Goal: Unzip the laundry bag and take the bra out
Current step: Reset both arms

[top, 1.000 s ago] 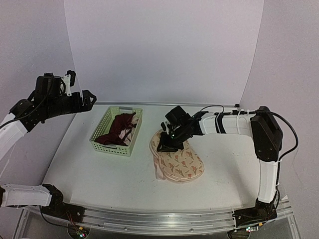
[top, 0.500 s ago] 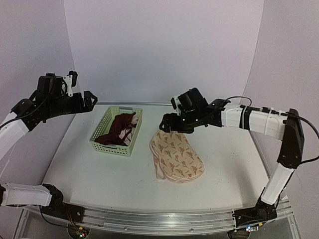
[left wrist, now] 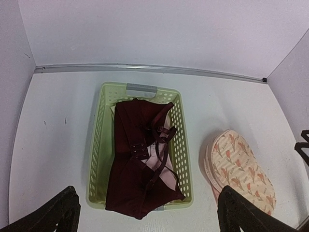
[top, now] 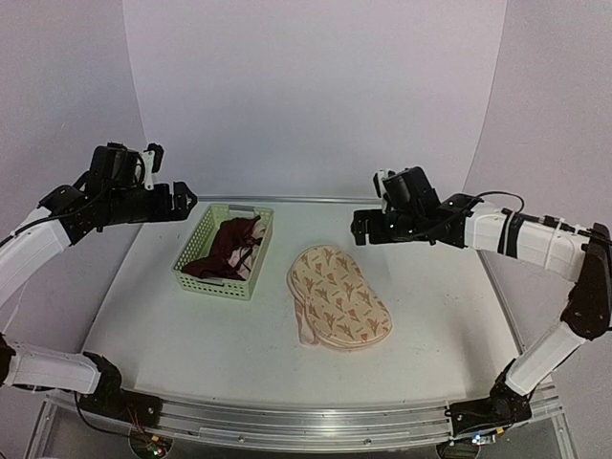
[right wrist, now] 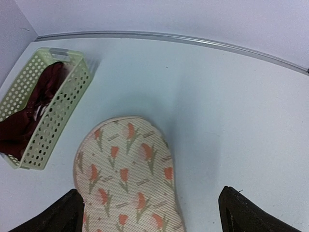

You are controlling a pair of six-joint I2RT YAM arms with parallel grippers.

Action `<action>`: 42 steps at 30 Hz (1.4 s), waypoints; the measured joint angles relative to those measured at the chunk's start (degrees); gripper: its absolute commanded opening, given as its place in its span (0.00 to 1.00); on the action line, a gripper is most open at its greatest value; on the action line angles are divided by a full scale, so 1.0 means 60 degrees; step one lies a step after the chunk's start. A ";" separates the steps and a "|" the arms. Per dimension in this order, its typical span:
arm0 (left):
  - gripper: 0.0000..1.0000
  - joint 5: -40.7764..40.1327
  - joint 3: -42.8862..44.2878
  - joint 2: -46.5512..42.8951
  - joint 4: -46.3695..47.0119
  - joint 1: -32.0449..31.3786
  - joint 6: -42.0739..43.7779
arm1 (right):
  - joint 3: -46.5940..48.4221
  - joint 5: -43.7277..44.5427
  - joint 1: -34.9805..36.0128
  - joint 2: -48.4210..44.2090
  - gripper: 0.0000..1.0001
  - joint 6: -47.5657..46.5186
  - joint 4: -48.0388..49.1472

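The laundry bag (top: 339,296), a cream-peach oval pouch with an orange leaf print, lies flat on the table. It also shows in the right wrist view (right wrist: 125,179) and the left wrist view (left wrist: 241,166). The dark maroon bra (top: 228,249) lies bunched in the light-green basket (top: 191,273), straps on top (left wrist: 140,169). My right gripper (top: 358,227) hangs open above the table beyond the bag's far end, holding nothing (right wrist: 149,193). My left gripper (top: 182,199) is open in the air left of the basket, looking down on it (left wrist: 147,193).
The green lattice basket (left wrist: 98,145) stands left of the bag with a narrow strip of table between them. A metal rail (top: 325,200) runs along the table's far edge under the pale back wall. Side walls close in left and right.
The right gripper let go of the bag's far end, opened wide, and rose away to the right. The bag stays flat. The left gripper shifted slightly to the right.
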 measured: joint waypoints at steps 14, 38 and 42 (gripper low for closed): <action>0.99 0.0408 0.0324 0.0940 -0.0076 0.1177 0.0157 | -0.2288 -0.0765 -0.4455 -0.2415 0.98 0.0164 0.0040; 1.00 0.0834 -0.1075 -0.1927 0.1045 0.2404 0.0266 | -0.4160 -0.2069 -0.5577 -0.7657 0.98 0.0004 0.0004; 1.00 0.1322 -0.1636 -0.3016 0.1439 0.2401 0.0532 | -0.4222 -0.2138 -0.5577 -0.8131 0.98 -0.0157 0.0000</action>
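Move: Both grippers hang open and empty. The closed laundry bag lies about 8 cm back and 2 cm left of the right hand, some 16 cm below; the green basket with the bra is 35 cm to that hand's left and about 5 cm ahead. From the left hand, the basket is roughly 10 cm ahead, 1 cm right and 24 cm down, while the bag is about 32 cm right and 4 cm back. The right hand sweeps fast to its right, some 24 cm away from the bag, turning nearly 30 degrees clockwise, then draws back about 8 cm and rises as much as its fingers tip up. The left hand first dips slightly forward and swings about 7 cm left, away from above the basket's near side, then pulls back and up with its fingers tilting up about 20 degrees; both grippers stay wide open and touch nothing. ##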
